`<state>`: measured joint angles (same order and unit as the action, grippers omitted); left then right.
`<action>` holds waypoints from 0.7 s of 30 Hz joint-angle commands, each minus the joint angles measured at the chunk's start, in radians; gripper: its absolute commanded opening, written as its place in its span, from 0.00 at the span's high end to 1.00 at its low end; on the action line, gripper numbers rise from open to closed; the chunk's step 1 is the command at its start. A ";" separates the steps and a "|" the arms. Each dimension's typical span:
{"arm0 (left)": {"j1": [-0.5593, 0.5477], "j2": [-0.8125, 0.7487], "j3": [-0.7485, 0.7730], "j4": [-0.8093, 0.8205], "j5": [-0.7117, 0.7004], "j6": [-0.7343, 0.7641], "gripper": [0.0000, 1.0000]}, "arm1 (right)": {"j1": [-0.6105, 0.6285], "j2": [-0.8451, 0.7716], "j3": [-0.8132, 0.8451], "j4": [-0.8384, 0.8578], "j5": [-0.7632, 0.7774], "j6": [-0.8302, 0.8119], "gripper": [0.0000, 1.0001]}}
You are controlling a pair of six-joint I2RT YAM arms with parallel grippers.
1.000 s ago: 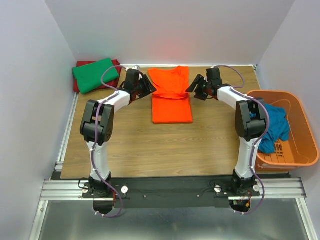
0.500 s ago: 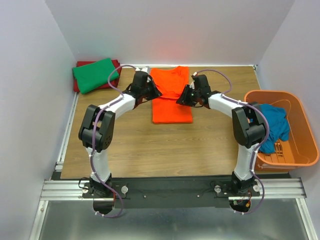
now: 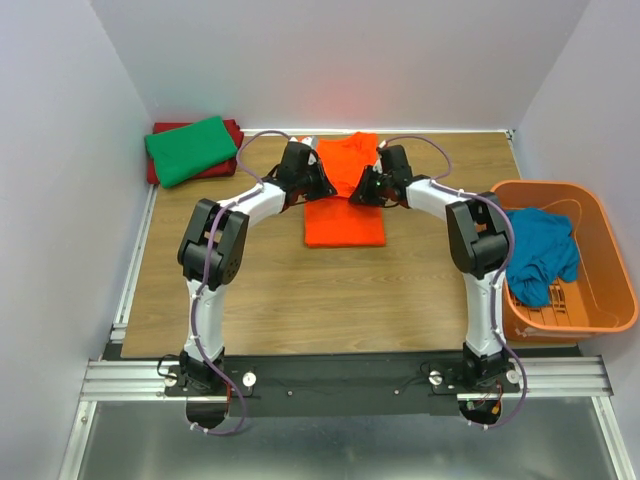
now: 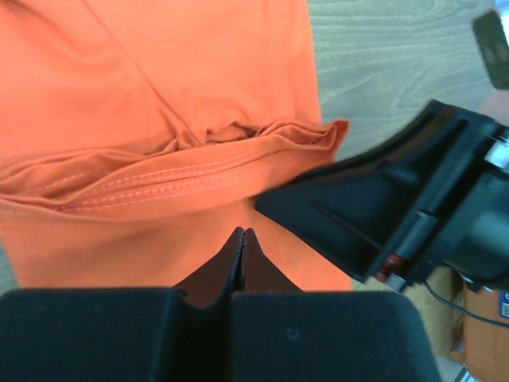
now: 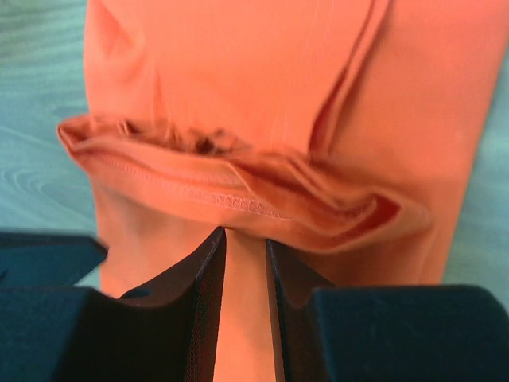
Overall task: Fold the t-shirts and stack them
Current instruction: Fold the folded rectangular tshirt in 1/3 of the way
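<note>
The orange t-shirt [image 3: 345, 215] lies half folded at the back middle of the table, with a bunched hem running across it [image 4: 159, 179] [image 5: 238, 187]. My left gripper [image 3: 322, 184] [image 4: 242, 232] is shut, its tips hovering over the flat cloth just below that hem, and no cloth shows between them. My right gripper [image 3: 362, 190] [image 5: 245, 235] faces it from the right. Its jaws are closed to a narrow, empty gap over the orange cloth under the hem. The green t-shirt [image 3: 185, 148] lies folded on the dark red one [image 3: 233, 128]. The teal t-shirt [image 3: 540, 255] is in the basket.
The orange plastic basket [image 3: 590, 310] stands at the table's right edge. The green and red pile fills the back left corner by the wall. The right gripper's black body [image 4: 382, 199] sits close beside my left fingers. Bare wood [image 3: 330, 290] stretches in front of the shirt.
Both grippers have moved inward from the shirt's two sides over its middle. The left jaws went from open to shut, and the right jaws narrowed over the cloth.
</note>
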<state>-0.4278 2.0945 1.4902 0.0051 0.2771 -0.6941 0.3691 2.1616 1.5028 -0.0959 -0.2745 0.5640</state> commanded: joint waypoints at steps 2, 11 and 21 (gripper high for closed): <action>0.003 0.006 0.038 -0.027 0.034 0.036 1.00 | -0.027 0.079 0.092 0.016 0.003 -0.010 0.67; 0.012 0.021 0.038 -0.030 0.045 0.062 1.00 | -0.081 0.115 0.157 0.019 0.009 0.059 0.67; 0.012 0.094 0.117 -0.056 0.047 0.071 1.00 | -0.091 0.132 0.198 0.022 0.012 0.048 0.66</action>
<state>-0.4191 2.1426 1.5654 -0.0196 0.3042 -0.6460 0.2783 2.2734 1.6894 -0.0830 -0.2741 0.6167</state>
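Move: The flap's raised hem runs crosswise just beyond the right fingertips, its middle about 3 cm ahead, 2 cm to the left and nearly at their height. The shirt's far part centres some 12 cm ahead and 2 cm left, about 4 cm lower; the near fold is roughly 13 cm back, also 2 cm left and 4 cm lower. From the left hand the hem's middle is about 3 cm ahead, 3 cm right and 4 cm below. With its fingers kept slightly parted, the right hand sweeps forward about 6.5 cm, pushing the raised flap edge towards the far part of the shirt, drifting some 3 cm to the right and turning a little clockwise on the way. It dips slightly at first, then rises a couple of centimetres to finish with the fingertips at the hem, while the left hand, still shut, hovers almost in place over the flap and edges about 1 cm forward at the end. ##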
